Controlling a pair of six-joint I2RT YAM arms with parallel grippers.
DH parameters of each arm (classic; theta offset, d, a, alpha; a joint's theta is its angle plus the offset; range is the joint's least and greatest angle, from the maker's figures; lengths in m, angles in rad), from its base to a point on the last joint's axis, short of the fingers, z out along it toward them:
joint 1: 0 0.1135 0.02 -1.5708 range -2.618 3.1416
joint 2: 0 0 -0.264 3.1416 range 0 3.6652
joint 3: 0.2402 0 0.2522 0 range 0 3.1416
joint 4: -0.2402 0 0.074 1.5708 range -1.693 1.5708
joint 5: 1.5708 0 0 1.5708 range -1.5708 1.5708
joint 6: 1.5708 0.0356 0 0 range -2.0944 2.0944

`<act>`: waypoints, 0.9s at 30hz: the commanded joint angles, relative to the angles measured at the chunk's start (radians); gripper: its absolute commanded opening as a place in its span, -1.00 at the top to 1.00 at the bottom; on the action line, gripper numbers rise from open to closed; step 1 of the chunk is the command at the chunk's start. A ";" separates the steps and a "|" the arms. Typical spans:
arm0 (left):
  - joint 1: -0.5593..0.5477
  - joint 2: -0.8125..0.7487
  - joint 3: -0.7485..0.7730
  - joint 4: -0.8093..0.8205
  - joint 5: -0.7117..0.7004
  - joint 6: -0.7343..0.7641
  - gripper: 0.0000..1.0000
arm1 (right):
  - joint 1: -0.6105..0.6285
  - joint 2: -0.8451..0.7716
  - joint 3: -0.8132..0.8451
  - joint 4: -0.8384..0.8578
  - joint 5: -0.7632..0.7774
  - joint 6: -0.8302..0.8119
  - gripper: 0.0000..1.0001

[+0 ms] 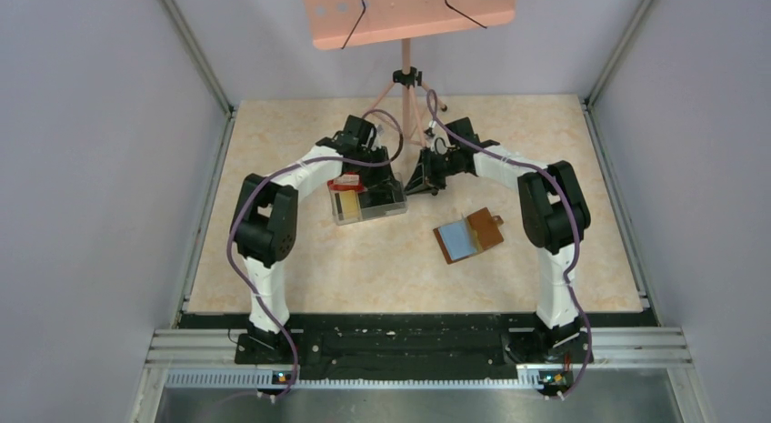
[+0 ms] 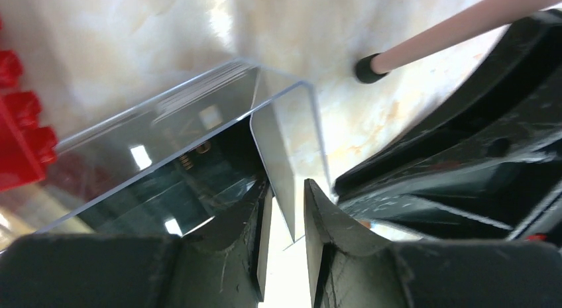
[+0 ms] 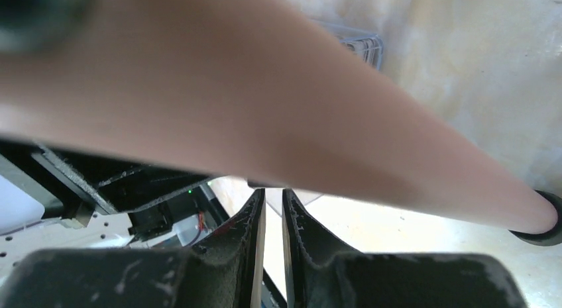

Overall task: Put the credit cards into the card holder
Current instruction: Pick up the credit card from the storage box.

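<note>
The card holder [image 1: 492, 227] lies open on the table right of centre, with a blue credit card [image 1: 456, 242] resting on its left half. A tan-yellow credit card [image 1: 345, 203] and a black credit card [image 2: 199, 182] sit inside a clear plastic box [image 1: 368, 206]. My left gripper [image 1: 393, 185] [image 2: 286, 185] is at the box's right end. Its jaws stand slightly apart astride a thin grey card, with a gap showing on the left side. My right gripper [image 1: 423, 179] [image 3: 272, 194] hovers just right of the box, its jaws a narrow slit apart with nothing between them.
A small red tray [image 1: 345, 181] [image 2: 16, 142] leans at the box's far left corner. A pink tripod leg [image 3: 265, 102] [image 2: 450, 30] crosses close above my right gripper, and its black foot [image 2: 368, 68] rests on the table beside the box. The two wrists are close together.
</note>
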 commanded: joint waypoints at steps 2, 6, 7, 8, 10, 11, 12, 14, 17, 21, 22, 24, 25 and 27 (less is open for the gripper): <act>-0.017 -0.040 -0.005 0.128 0.065 -0.015 0.40 | 0.059 -0.042 0.014 0.087 -0.118 0.005 0.70; -0.017 -0.004 0.009 0.085 0.070 -0.016 0.37 | 0.059 -0.044 0.012 0.086 -0.117 0.005 0.70; -0.017 0.001 0.009 0.076 0.063 -0.014 0.37 | 0.060 -0.046 0.011 0.086 -0.116 0.004 0.69; -0.017 0.005 0.010 0.065 0.056 -0.010 0.37 | 0.059 -0.047 0.011 0.086 -0.114 0.005 0.69; -0.017 0.010 0.014 0.042 0.030 -0.005 0.38 | 0.060 -0.050 0.013 0.085 -0.111 0.003 0.68; -0.017 0.014 0.016 0.027 0.020 -0.003 0.39 | 0.059 -0.051 0.014 0.084 -0.109 0.001 0.68; -0.017 0.015 0.017 0.019 0.014 -0.002 0.41 | 0.058 -0.053 0.014 0.083 -0.108 0.002 0.67; -0.017 0.018 0.017 0.012 0.008 0.000 0.48 | 0.057 -0.057 0.015 0.082 -0.103 0.000 0.67; -0.017 0.026 0.019 0.010 0.012 0.002 0.80 | 0.056 -0.066 0.014 0.073 -0.093 -0.006 0.63; -0.017 0.003 0.020 0.010 0.003 0.011 1.00 | 0.052 -0.091 0.011 0.056 -0.051 -0.018 0.38; -0.017 -0.011 0.019 0.010 -0.005 0.014 1.00 | 0.046 -0.099 0.008 0.051 -0.037 -0.020 0.30; -0.016 -0.044 0.017 0.009 -0.023 0.025 1.00 | 0.040 -0.116 0.001 0.049 -0.018 -0.024 0.10; -0.016 -0.065 0.014 0.010 -0.034 0.026 1.00 | 0.036 -0.128 -0.003 0.049 -0.006 -0.025 0.00; -0.016 -0.110 0.001 0.025 -0.053 0.032 1.00 | 0.030 -0.155 -0.015 0.050 0.018 -0.033 -0.20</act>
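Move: The credit card, tilted up in the storage box's right end, lies almost in the left fingers: about 1 cm ahead and 2 cm below them. The box's middle is some 5 cm to this hand's left, 1 cm back and 4 cm down; the red box is roughly 10 cm left and 2 cm ahead. From the right hand the card is about 4 cm left, level fore and aft, 2 cm down; the card holder lies about 13 cm right and 10 cm back. Rightward and slightly up, the left hand shifts about 1.5 cm, then eases back left and down to nearly where it began; meanwhile its fingers shut fully and pinch the card's edge inside the box. The right hand edges some 1.5 cm left and slightly back, rising about 2 cm towards the left fingertips and the card, and near the end opens its fingers to about half their range. ##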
